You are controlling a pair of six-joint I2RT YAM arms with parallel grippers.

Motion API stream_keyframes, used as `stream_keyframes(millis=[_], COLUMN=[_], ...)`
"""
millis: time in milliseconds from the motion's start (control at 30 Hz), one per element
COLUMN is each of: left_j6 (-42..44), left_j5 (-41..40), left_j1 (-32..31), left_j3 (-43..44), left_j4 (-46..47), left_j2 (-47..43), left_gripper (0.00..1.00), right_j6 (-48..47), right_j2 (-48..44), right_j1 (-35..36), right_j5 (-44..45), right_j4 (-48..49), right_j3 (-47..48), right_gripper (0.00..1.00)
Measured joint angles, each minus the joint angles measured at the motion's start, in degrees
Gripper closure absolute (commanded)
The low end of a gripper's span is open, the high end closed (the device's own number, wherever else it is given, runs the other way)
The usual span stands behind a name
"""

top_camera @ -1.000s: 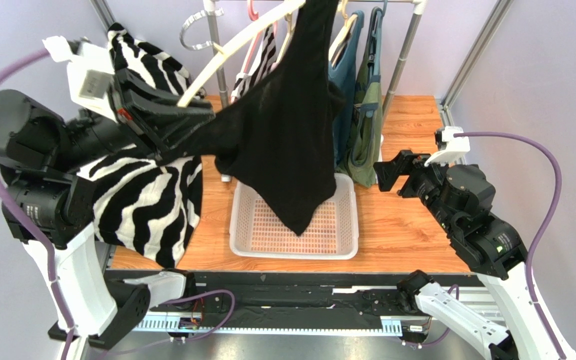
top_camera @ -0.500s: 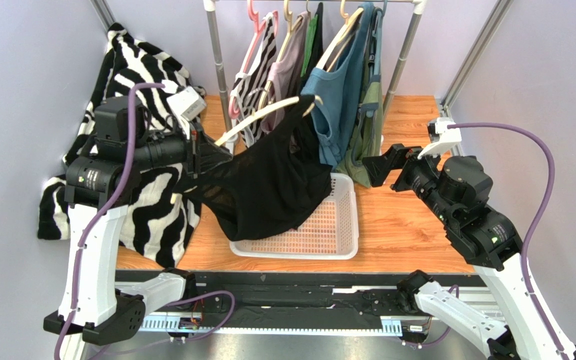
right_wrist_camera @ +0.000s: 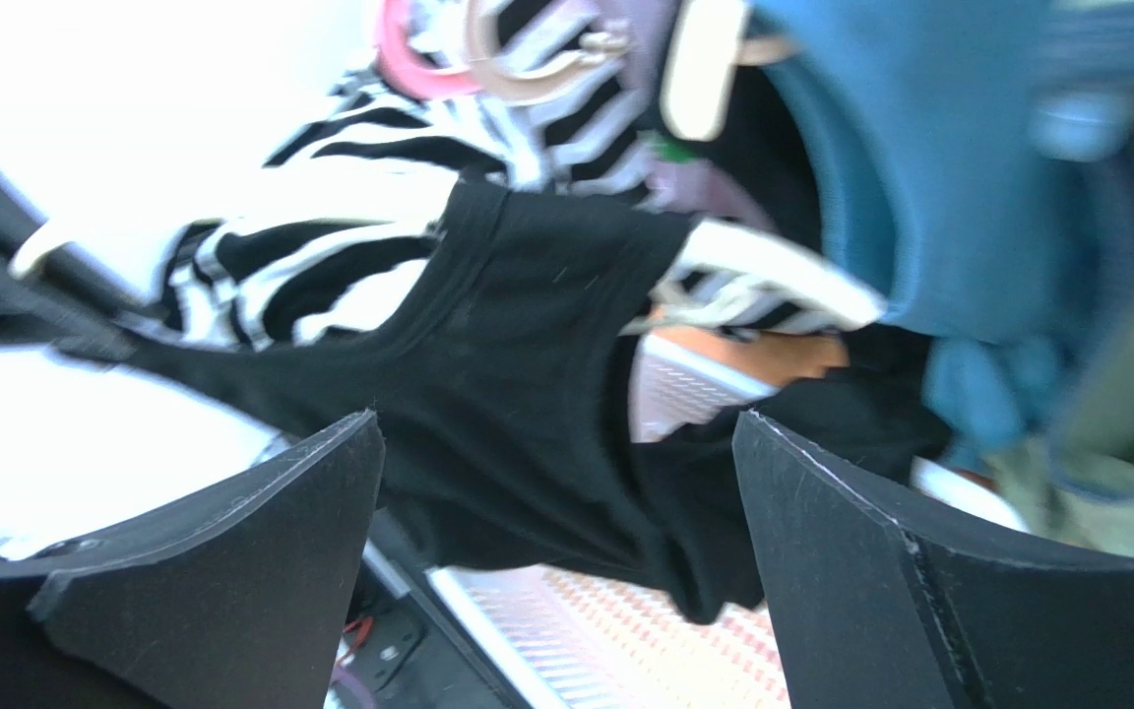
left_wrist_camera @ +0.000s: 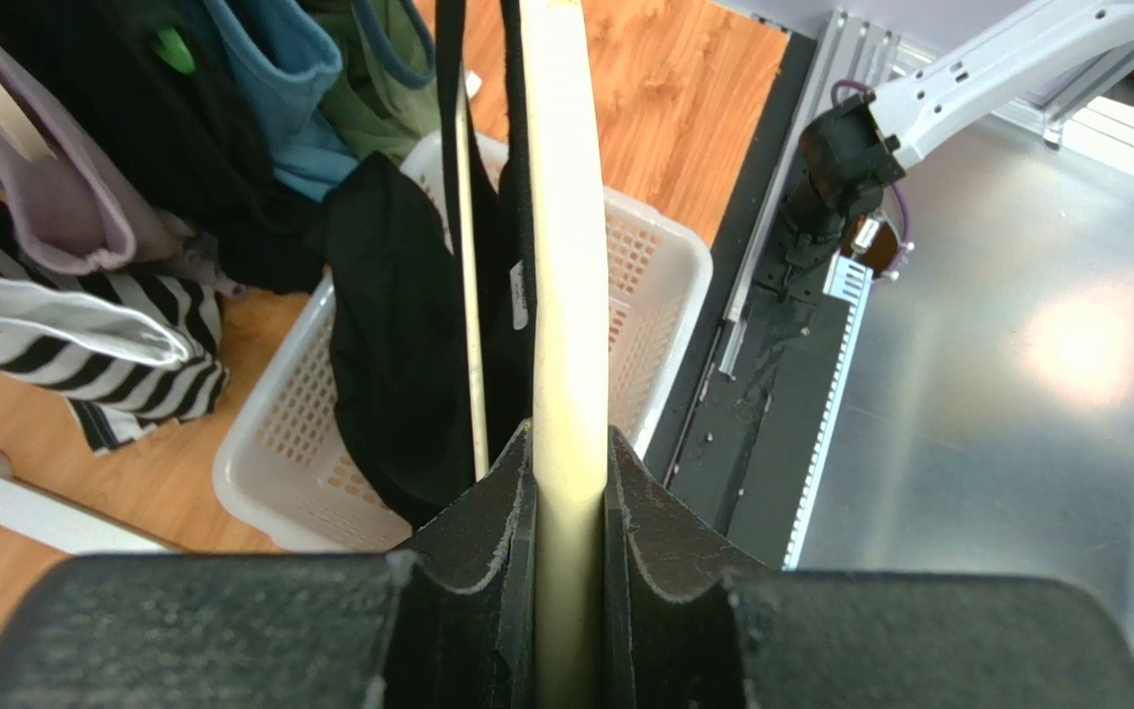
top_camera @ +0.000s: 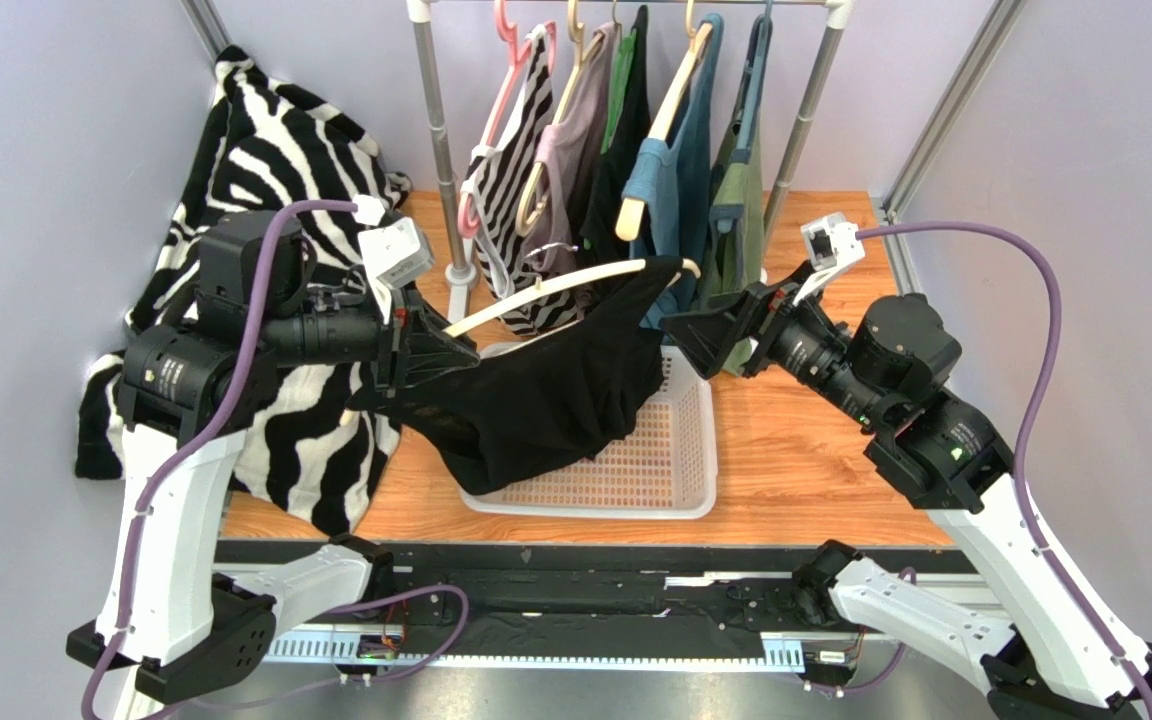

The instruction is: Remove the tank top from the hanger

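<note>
A black tank top (top_camera: 537, 398) hangs on a cream hanger (top_camera: 552, 290), sagging into the white basket (top_camera: 597, 507). My left gripper (top_camera: 440, 342) is shut on the hanger's left arm. The left wrist view shows the cream bar (left_wrist_camera: 566, 222) pinched between the jaws of that gripper (left_wrist_camera: 570, 458), with the black cloth (left_wrist_camera: 396, 340) draped beyond. My right gripper (top_camera: 695, 338) stands open just right of the hanger's far end. In its wrist view the tank top (right_wrist_camera: 514, 399) lies ahead between the wide-spread fingers of the gripper (right_wrist_camera: 558, 418), not touched.
A clothes rack (top_camera: 440, 150) at the back carries several garments on hangers. A zebra-striped cloth (top_camera: 297, 405) is draped at the left behind my left arm. The wooden table (top_camera: 823, 465) ends at a metal rail in front.
The left arm has brought the hanger and tank top down from near the rail to just over the basket. The right gripper has moved left toward the hanger's end and opened wider.
</note>
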Motion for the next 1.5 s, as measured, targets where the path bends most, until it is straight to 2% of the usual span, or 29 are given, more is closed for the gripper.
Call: stream_keyframes(millis=[300,600,833,1000,1033,1300,1433,1500], left_j6=[-0.94,-1.36,-1.09,-0.85,-0.87,-0.98,-0.98,-0.98], left_j5=[2.86,6.32,6.8,6.32,6.14,3.89,1.68,0.98], left_j1=[-0.04,-0.33,-0.33,-0.35,-0.37,-0.63,-0.74,-0.74], left_j3=[4.79,3.89,0.61,-1.11,-1.31,-1.79,-2.08,-2.12], left_j4=[1.9,2.1,2.19,2.97,3.3,4.55,4.63,4.63], left_j2=[3.23,2.64,-1.11,-1.53,-1.51,0.24,0.61,0.61], left_gripper=[1.0,1.0,1.0,1.0,1.0,1.0,1.0,1.0], right_j6=[2.64,3.43,4.04,4.28,4.28,4.66,5.14,5.38], right_j2=[-2.12,3.61,6.14,6.12,6.12,5.57,5.07,4.7], right_j1=[6.1,6.67,6.84,6.99,7.06,7.32,7.56,7.65], right_j5=[0.79,5.18,6.19,6.38,6.4,5.2,4.2,4.17], right_j4=[4.87,9.25,11.1,10.93,10.91,10.95,10.95,10.91], right_j3=[-3.87,-4.37,-4.37,-4.37,-4.37,-4.31,-4.31,-4.31], right_gripper=[0.13,0.21,0.42,0.49,0.55,0.76,0.95,0.99])
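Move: The tank top's loose shoulder, still looped over the hanger, lies about 5 cm to the left of the open right hand and 2 cm ahead, nearly level. From that hand, the hanger's free end is some 6 cm straight ahead, the blue top on the rack about 15 cm ahead and 4 cm left, and the basket about 12 cm left, 1 cm ahead and far below. The left hand holds the other side; that shoulder is roughly 20 cm to its right, 7 cm ahead and slightly lower. The right fingers close from wide open to nearly shut on the tank top's black cloth just under the hanger's free arm, pinching it. To get there the hand first dips back and left a couple of centimetres, then swings forward and on leftward, sinking a little, about 5 cm left overall. The left hand keeps its grip on hanger and cloth, swaying up and back about 2 cm and returning. ##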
